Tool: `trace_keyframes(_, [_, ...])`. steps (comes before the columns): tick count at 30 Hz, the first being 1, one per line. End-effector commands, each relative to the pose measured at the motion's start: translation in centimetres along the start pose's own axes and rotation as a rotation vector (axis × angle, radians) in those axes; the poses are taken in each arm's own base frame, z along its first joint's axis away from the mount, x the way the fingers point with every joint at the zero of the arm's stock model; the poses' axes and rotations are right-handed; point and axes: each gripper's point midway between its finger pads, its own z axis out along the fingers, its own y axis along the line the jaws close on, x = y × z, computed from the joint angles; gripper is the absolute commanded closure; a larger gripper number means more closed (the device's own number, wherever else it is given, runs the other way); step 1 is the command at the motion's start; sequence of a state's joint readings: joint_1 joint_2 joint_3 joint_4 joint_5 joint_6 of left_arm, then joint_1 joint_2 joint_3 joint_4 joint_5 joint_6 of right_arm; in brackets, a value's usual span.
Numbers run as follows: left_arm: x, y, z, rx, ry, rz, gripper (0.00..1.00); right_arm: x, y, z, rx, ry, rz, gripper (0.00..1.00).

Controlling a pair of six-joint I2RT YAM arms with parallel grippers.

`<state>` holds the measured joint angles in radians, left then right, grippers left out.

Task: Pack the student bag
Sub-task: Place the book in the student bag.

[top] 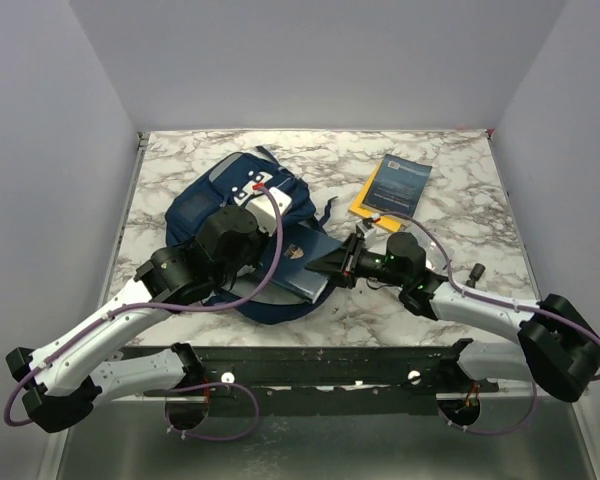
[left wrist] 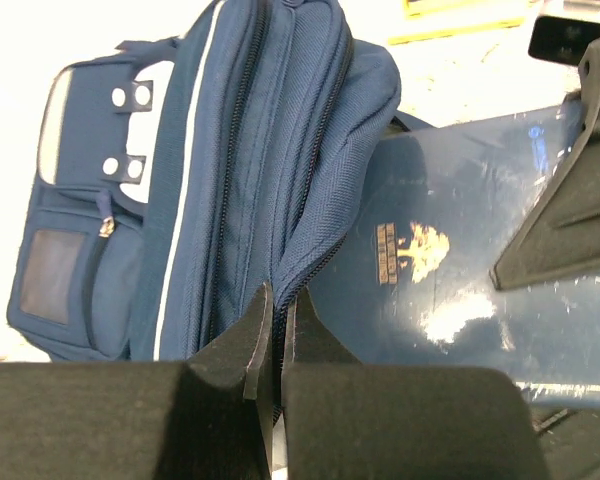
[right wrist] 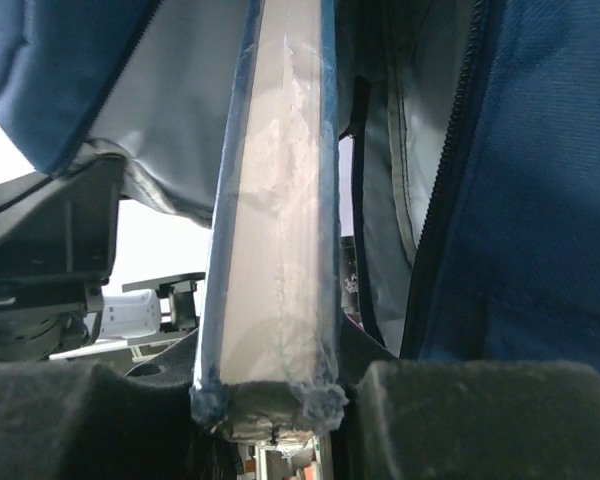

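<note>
The navy student bag (top: 225, 200) lies on the marble table, left of centre, with its main zip open. My left gripper (left wrist: 278, 305) is shut on the zip edge of the bag's opening (left wrist: 310, 270); in the top view it (top: 248, 250) sits over the bag. My right gripper (top: 343, 262) is shut on a navy book with a gold emblem (top: 305, 262), held at the bag's mouth. In the right wrist view the book (right wrist: 275, 250) stands edge-on between my fingers, with the bag's grey lining (right wrist: 420, 150) around it. The book's cover also shows in the left wrist view (left wrist: 430, 260).
A second book with a dark blue cover lies on top of a yellow book on the table at the back right. Grey walls close the table on three sides. The dark rail holding the arm bases (top: 320, 365) runs along the near edge.
</note>
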<state>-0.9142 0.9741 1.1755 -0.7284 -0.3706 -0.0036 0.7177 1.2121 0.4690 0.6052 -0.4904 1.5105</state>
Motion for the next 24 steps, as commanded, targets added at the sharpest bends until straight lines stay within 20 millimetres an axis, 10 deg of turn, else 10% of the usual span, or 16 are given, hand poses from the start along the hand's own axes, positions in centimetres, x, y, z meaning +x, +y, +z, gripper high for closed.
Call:
trace_keyframes(1, [-5.0, 2.9, -1.1, -0.137, -0.199, 0.053, 1.0, -1.4, 5.8, 2.3, -0.158, -0.085, -0.108, 1.0])
trace_keyframes(15, [-5.5, 0.2, -0.6, 0.005, -0.4, 0.107, 1.0, -8.7, 1.6, 12.8, -0.058, -0.372, -0.152, 1.0])
trace_keyframes(24, [-3.6, -0.6, 0.1, 0.032, -0.389, 0.113, 1.0, -9.2, -1.7, 18.9, -0.153, -0.397, -0.183, 0.94])
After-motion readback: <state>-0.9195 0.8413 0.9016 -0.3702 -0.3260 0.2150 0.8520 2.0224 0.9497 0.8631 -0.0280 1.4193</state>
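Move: The student bag's inside, where the book is going, centres about 10 cm ahead of the right hand, 15 cm left and 9 cm below; the gripped book's middle is some 3 cm ahead and 7 cm left. The yellow notebook lies about 14 cm ahead, 13 cm right and 15 cm down. From the left hand, already pinching the flap edge, the bag's inside is about 6 cm ahead, 3 cm left and 14 cm below. Right takes the gripped book about 20 cm forward-left and down into the bag; left keeps pinching its flap. ##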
